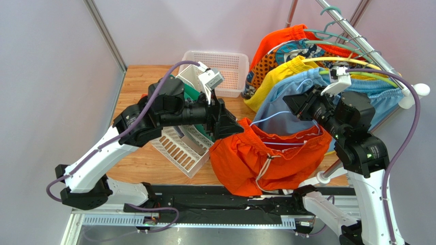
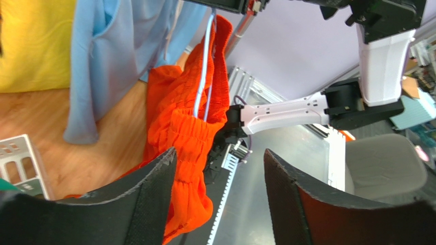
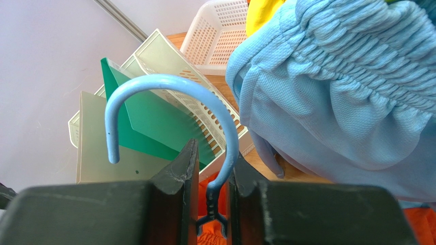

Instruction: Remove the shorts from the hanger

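The bright orange shorts [image 1: 266,158] hang on a light blue hanger [image 1: 286,143], off the rail, over the table's front edge. My right gripper [image 1: 303,108] is shut on the hanger's hook [image 3: 171,84], with the neck between its fingers [image 3: 176,173]. My left gripper [image 1: 227,125] is open at the left end of the orange waistband. In the left wrist view the orange cloth [image 2: 189,132] lies against the left finger [image 2: 148,204], and the rest of the gap is empty. The light blue shorts [image 1: 286,99] hang on the rail behind and also show in the right wrist view [image 3: 348,92].
A yellow pair [image 1: 279,74] and an orange-and-teal patterned pair [image 1: 276,51] hang on the metal rail [image 1: 358,38] at the back right. A white basket [image 1: 222,64] stands at the back. A white file rack [image 1: 181,148] with a green divider lies under my left arm.
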Controlling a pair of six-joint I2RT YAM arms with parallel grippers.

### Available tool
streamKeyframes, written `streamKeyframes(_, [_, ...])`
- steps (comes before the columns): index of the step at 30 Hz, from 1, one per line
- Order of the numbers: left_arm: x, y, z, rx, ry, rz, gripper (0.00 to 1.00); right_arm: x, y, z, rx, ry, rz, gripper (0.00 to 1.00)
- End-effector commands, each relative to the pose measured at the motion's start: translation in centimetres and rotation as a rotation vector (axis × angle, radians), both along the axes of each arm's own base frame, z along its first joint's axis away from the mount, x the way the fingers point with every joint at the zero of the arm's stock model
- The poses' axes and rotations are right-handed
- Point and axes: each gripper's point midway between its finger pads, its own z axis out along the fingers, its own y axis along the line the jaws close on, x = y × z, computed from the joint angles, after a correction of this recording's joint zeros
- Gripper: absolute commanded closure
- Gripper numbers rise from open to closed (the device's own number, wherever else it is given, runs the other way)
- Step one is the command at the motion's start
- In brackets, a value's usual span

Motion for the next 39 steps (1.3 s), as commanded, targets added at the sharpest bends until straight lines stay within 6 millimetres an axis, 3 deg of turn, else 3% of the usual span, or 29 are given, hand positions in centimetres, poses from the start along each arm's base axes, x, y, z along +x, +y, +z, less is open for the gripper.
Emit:
streamKeyframes(1, [1.7,-0.4,-1.0,0.080,-0.019,0.036,0.35,-0.3,0.3,2.5,0.048,-0.076,0.015,1.00])
streamKeyframes(11, [1.8,-1.3,-1.3,0.081,0.001,0.005,0.38,-0.5,0.5,2.5,0.055,-0.076,0.025,1.00])
streamKeyframes(12, [1.9,-1.4,-1.3,0.081,0.001,0.011,0.43,-0.6,0.5,2.5,0.055,-0.076,0.028,1.00])
streamKeyframes(13, [1.9,-1.3,-1.2,0.077,0.004,0.015,0.55,-0.5,0.6,2.4,0.053,-0.074,0.030,1.00])
streamKeyframes(17, [2.1,-1.0,-0.7,0.058,-0.002,0.036,0.76,-0.7,0.4,2.3,0.050,-0.072,0.025,1.00])
streamKeyframes(20, [2.3,-0.6,-0.5,0.049,-0.007,0.061,1.00,-0.8,0.3,2.0,0.054,-0.067,0.018,1.00])
streamKeyframes(29, [2.5,1.9,0.7,-0.043,-0.021,0.157,1.00,-0.7,-1.3,0.7,0.081,-0.018,-0.095,1.00])
streamKeyframes(39, [2.5,4.7,0.0,-0.074,-0.011,0.262,1.00,-0.6,-2.8,-1.3,0.265,0.076,-0.261,1.00])
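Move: The left end of the orange shorts' waistband, where the hanger runs in, is about 3 cm to the left hand's right, 2 cm ahead and 3 cm below. The hanger's middle is some 16 cm to that hand's right and 1 cm back, slightly lower; the light blue shorts are about 27 cm right and 12 cm ahead. From the right hand, already gripping the hanger, that waistband end lies roughly 16 cm left, 5 cm back and 8 cm below. Down, forward and to the right, the open left hand reaches about 4 cm onto the near end of the orange waistband, closes to pinch it, then draws it some 5 cm left with a slight rise and counter-clockwise turn. The right hand keeps its hold on the hanger, and late on sinks about 2 cm, drifting a little right and back. ##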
